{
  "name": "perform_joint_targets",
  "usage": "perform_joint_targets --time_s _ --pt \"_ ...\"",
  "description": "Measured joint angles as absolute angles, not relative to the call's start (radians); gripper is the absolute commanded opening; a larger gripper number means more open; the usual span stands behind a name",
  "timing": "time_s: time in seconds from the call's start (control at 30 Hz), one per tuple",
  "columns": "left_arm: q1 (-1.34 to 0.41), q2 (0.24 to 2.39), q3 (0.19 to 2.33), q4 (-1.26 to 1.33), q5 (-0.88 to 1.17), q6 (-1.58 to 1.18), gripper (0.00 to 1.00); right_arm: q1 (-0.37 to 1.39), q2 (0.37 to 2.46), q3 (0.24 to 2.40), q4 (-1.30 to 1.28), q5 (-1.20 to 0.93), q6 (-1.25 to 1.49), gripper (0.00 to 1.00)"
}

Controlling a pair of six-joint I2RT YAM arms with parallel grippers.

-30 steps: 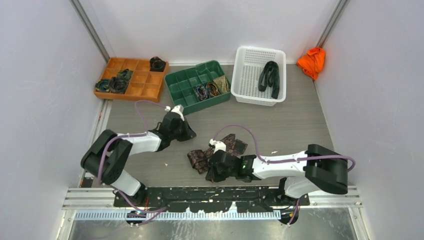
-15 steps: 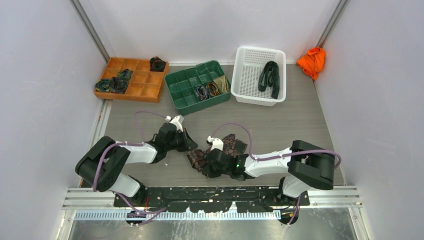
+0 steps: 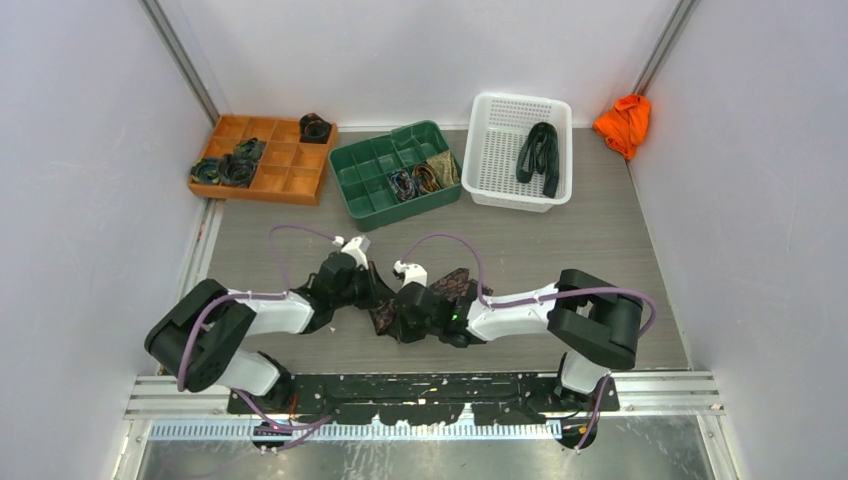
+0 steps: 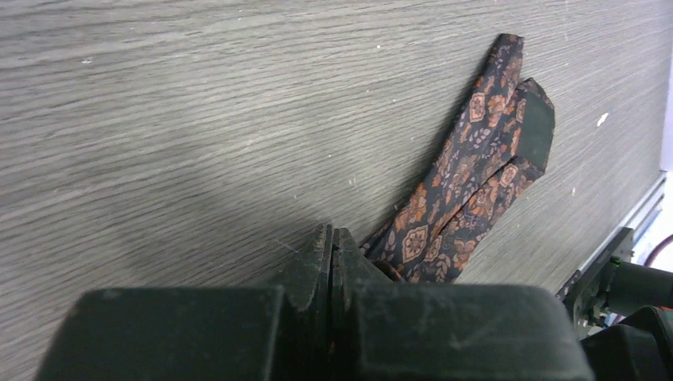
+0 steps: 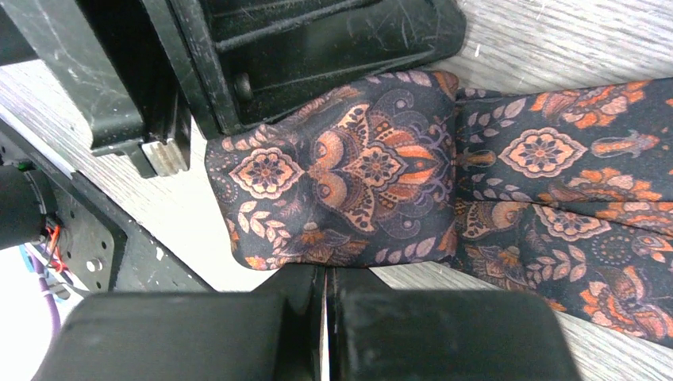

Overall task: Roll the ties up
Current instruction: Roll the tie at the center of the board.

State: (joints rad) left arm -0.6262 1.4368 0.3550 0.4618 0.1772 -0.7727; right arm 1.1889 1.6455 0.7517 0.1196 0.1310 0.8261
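Note:
A dark tie (image 3: 456, 287) with an orange paisley pattern lies folded on the table's near middle. In the left wrist view this tie (image 4: 476, 167) stretches away to the right. My left gripper (image 3: 372, 292) (image 4: 332, 238) is shut, nothing shows between its jaws, and the tie's fabric lies against its right finger. My right gripper (image 3: 393, 316) (image 5: 325, 271) is shut too, its tips against the edge of the tie's folded end (image 5: 349, 178). The left gripper's black body (image 5: 317, 48) sits just beyond that fold. A black tie (image 3: 540, 153) lies in the white basket (image 3: 495, 165).
An orange divided tray (image 3: 290, 180) at the back left holds several coiled ties (image 3: 237, 168). Beside it, a green divided tray (image 3: 365, 165) holds more coils (image 3: 420, 178). An orange cloth lump (image 3: 623, 122) lies at the back right corner. The metal base rail (image 3: 420, 385) runs along the near edge.
My right gripper has travelled left along the tie to its left end. The left gripper has come nearer and down to the same end, so the two now meet there.

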Motion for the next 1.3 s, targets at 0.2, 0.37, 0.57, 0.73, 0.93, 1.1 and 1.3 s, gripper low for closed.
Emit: perform_joint_targets --time_s 0.2,0.37,0.57,0.73,0.93,1.1,1.3 --pt "-0.633 1.355 0.389 0.287 0.024 -0.749 0.00 1.191 1.620 0.756 0.046 0.135 0.812 0.06" --pt "-0.633 1.220 0.463 0.047 -0.231 -0.779 0.00 1.217 1.488 0.767 -0.127 0.223 0.799 0.14" --pt "-0.633 0.836 0.544 -0.255 -0.519 -0.858 0.00 1.326 1.446 0.973 -0.444 0.428 0.780 0.25" --pt "-0.634 0.447 0.613 -0.496 -0.668 -0.889 0.00 1.407 1.670 1.320 -0.693 0.600 0.744 0.60" --pt "-0.634 0.167 0.736 -0.742 -0.801 -0.878 0.00 1.449 1.968 1.610 -0.879 0.740 0.671 0.79" --pt "-0.634 0.126 0.797 -0.879 -0.847 -0.873 0.00 1.451 2.091 1.688 -0.935 0.767 0.613 0.81" --pt "-0.634 0.126 0.796 -0.955 -0.851 -0.862 0.00 1.422 2.143 1.715 -0.946 0.756 0.589 0.80"
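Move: From the right gripper, the rolled part of the tie lies about 4 cm ahead and 3 cm to the left, at roughly fingertip height. The tie's unrolled tail has its middle some 12 cm ahead and 10 cm to the right, and the green box stands about 40 cm straight ahead. From the left gripper, the rolled part lies about 5 cm back, neither left nor right. Clear the left gripper off the roll's far edge, fingers shut, swinging about 27 cm left and up some 24 cm, first a little forward, then back, turning counter-clockwise. Lift the right gripper off the near edge, veering right then left, open it wide and tip the fingers steeply down, then lower it over the roll, ending about 4 cm higher than it began. ##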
